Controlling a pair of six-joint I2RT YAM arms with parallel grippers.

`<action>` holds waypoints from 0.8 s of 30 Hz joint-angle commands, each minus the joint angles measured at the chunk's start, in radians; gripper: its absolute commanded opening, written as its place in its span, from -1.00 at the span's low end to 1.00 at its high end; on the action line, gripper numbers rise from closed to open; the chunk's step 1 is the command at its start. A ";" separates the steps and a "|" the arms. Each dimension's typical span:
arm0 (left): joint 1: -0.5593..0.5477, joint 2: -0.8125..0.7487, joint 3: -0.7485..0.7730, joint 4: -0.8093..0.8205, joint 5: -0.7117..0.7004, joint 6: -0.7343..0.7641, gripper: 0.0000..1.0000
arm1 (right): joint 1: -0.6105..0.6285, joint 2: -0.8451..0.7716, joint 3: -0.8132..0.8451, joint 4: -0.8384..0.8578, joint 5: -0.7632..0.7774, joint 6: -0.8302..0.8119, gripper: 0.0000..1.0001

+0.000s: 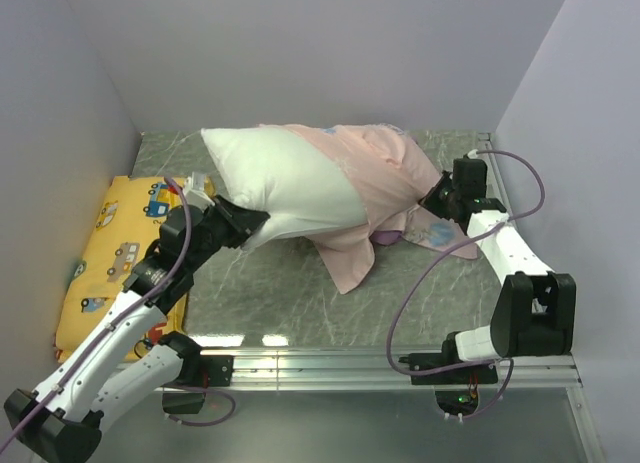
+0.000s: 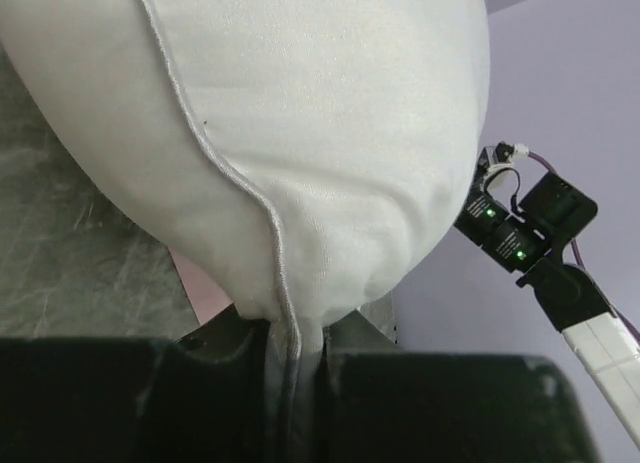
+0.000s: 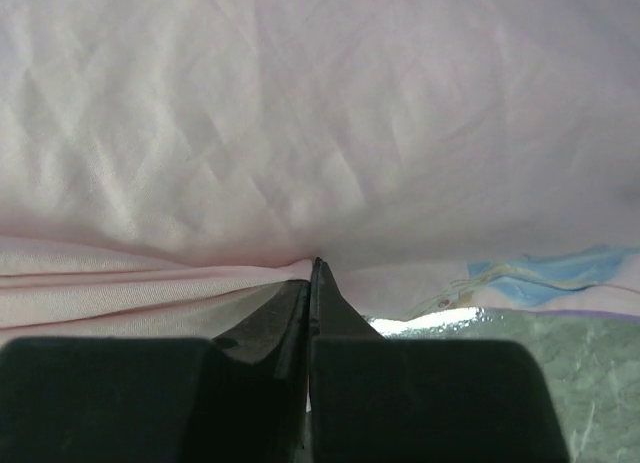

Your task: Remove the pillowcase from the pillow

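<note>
The white pillow (image 1: 285, 188) is held up over the table, its left half bare. The pale pink, inside-out pillowcase (image 1: 385, 168) covers its right half, with a printed patch showing at the right edge. My left gripper (image 1: 262, 221) is shut on the pillow's lower edge. In the left wrist view the piped seam of the pillow (image 2: 300, 133) runs down between the jaws of the left gripper (image 2: 300, 348). My right gripper (image 1: 432, 198) is at the pillowcase's right side. In the right wrist view the right gripper (image 3: 316, 265) is shut on a fold of the pillowcase (image 3: 300, 113).
A yellow cushion (image 1: 115, 248) printed with vehicles lies along the left wall, under the left arm. Lavender-grey walls close in the left, back and right sides. A metal rail (image 1: 330, 361) runs along the front edge. The right arm (image 2: 530, 238) shows beyond the pillow.
</note>
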State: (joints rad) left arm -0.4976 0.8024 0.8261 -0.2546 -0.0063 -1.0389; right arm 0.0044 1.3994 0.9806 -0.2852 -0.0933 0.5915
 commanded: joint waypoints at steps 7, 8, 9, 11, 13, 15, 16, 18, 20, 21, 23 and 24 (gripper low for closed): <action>0.034 -0.098 -0.398 0.247 0.127 -0.141 -0.99 | 0.101 -0.201 0.042 -0.023 0.125 -0.122 -0.36; 0.031 -0.095 -0.448 0.283 0.129 -0.147 -0.99 | 0.170 -0.220 0.061 -0.031 0.171 -0.143 -0.25; 0.030 -0.091 -0.468 0.287 0.123 -0.160 -0.99 | 0.199 -0.233 0.079 -0.035 0.187 -0.160 -0.05; 0.025 -0.077 -0.528 0.317 0.127 -0.177 -0.99 | 0.271 -0.244 0.130 -0.006 0.112 -0.225 0.14; 0.025 -0.062 -0.562 0.339 0.134 -0.208 -0.99 | 0.314 -0.188 0.196 0.015 0.057 -0.281 0.31; 0.022 -0.032 -0.597 0.354 0.134 -0.231 -0.99 | 0.388 -0.125 0.257 -0.009 0.044 -0.317 0.38; 0.024 -0.022 -0.607 0.359 0.135 -0.237 -0.99 | 0.413 -0.058 0.309 -0.023 0.055 -0.347 0.40; 0.021 0.012 -0.624 0.360 0.135 -0.243 -0.99 | 0.477 0.051 0.380 -0.035 0.082 -0.380 0.46; 0.021 0.033 -0.628 0.354 0.123 -0.239 -0.99 | 0.514 0.131 0.438 -0.063 0.092 -0.418 0.48; 0.021 0.037 -0.630 0.356 0.118 -0.240 -0.99 | 0.544 0.200 0.478 -0.074 0.128 -0.432 0.50; 0.021 0.038 -0.650 0.374 0.121 -0.251 -0.99 | 0.565 0.259 0.510 -0.077 0.141 -0.458 0.54; 0.022 0.041 -0.653 0.380 0.120 -0.254 -0.99 | 0.580 0.309 0.542 -0.083 0.148 -0.463 0.55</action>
State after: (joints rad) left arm -0.4709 0.8299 0.2008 0.1104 0.1013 -1.2728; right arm 0.5495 1.6131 1.4559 -0.3088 0.0055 0.2085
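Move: The right gripper still nips a fold of the pillowcase; the case's open rim, where it reaches next, lies about 18 cm to its left, 5 ahead and roughly level, with the hanging flap some 19 cm left and 11 back. The left gripper still holds up a pillow corner, with clear table about 27 cm below and 4 back. From it, the bared pillow's middle is about 13 cm ahead and 7 right, the yellow pillow some 34 cm left. Lower the left gripper about 21 cm towards the table and a little back, its grip kept on the pillow corner and the fingers tipping down some 20 degrees. Open the right gripper to let go of the pillowcase fold, lift it leftward in an arc while turning it counter-clockwise, then start down, wide open, over the pink cloth just behind the rim. ##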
